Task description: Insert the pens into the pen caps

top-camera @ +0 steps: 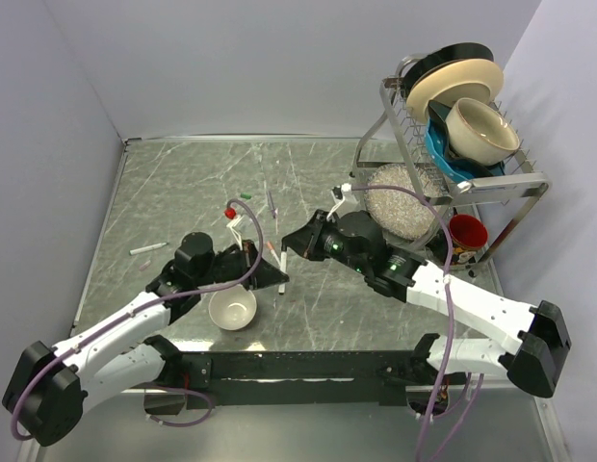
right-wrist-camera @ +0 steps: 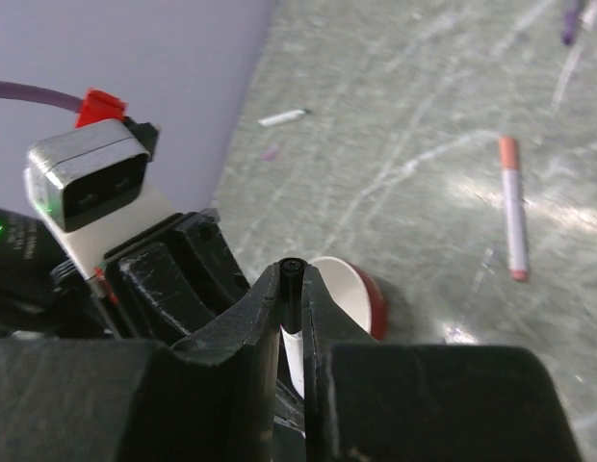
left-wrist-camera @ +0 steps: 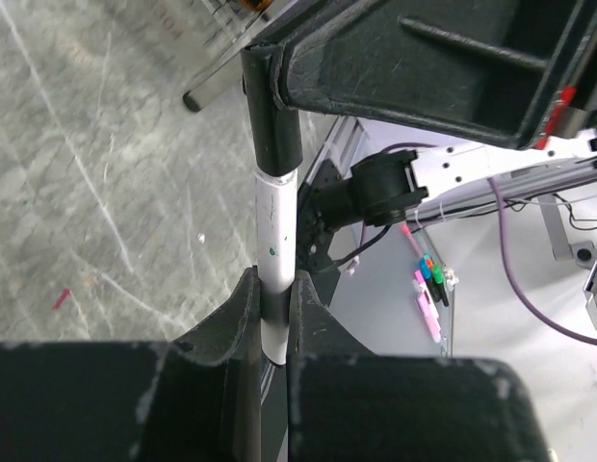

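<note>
My left gripper [top-camera: 276,279] is shut on a white pen [top-camera: 282,264] and holds it upright above the table; in the left wrist view [left-wrist-camera: 276,310] the fingers clamp the barrel [left-wrist-camera: 276,226]. A black pen cap [left-wrist-camera: 272,120] sits on the pen's top end. My right gripper [top-camera: 290,244] is shut on that cap, seen end-on in the right wrist view [right-wrist-camera: 293,270]. A pen with an orange-red cap [right-wrist-camera: 511,206] lies on the table. Another white pen [top-camera: 147,248] lies far left, also in the right wrist view [right-wrist-camera: 282,117]. A green cap [top-camera: 246,196] lies further back.
A white bowl [top-camera: 232,309], red outside [right-wrist-camera: 374,304], stands under the grippers. A purple pen [top-camera: 272,204] lies near the green cap. A dish rack [top-camera: 515,183] with plates and bowls, a red cup [top-camera: 467,232] and a clear textured bowl [top-camera: 400,197] stand at the right.
</note>
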Action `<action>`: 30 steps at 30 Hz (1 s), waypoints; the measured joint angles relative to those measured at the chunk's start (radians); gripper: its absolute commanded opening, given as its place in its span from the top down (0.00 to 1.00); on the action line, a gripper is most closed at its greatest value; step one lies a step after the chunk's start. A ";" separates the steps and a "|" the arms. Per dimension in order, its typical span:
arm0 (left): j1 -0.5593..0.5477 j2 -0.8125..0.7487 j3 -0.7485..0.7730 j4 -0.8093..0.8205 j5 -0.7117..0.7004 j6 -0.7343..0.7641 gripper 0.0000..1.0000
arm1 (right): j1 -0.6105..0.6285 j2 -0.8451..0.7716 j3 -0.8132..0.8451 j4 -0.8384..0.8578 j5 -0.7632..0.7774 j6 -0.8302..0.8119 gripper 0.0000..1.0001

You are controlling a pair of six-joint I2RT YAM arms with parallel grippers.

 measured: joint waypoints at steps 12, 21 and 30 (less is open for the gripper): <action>0.000 -0.090 0.088 -0.082 0.014 0.090 0.99 | -0.001 -0.075 -0.048 0.208 -0.094 -0.014 0.73; 0.000 -0.091 0.202 -0.147 0.045 0.213 0.99 | 0.014 -0.090 -0.019 0.130 -0.180 -0.044 0.36; 0.000 -0.092 0.213 -0.184 0.121 0.273 0.99 | 0.014 -0.095 0.106 0.046 -0.185 -0.103 0.30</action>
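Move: The left hand already holds the white pen by its lower part, slanting up and forward; its black cap, already on the pen and in the right fingers, sits about 6 cm ahead and 5 cm above. From the right hand the pen's middle is some 5 cm back and 4 cm lower. On the table, about 22 cm below the right hand, the red pen lies 4 cm ahead and 2 cm left, the bowl 7 cm back and 12 cm left. Both hands rise some 8 cm, the right easing back and opening off the cap, left keeping the pen. ##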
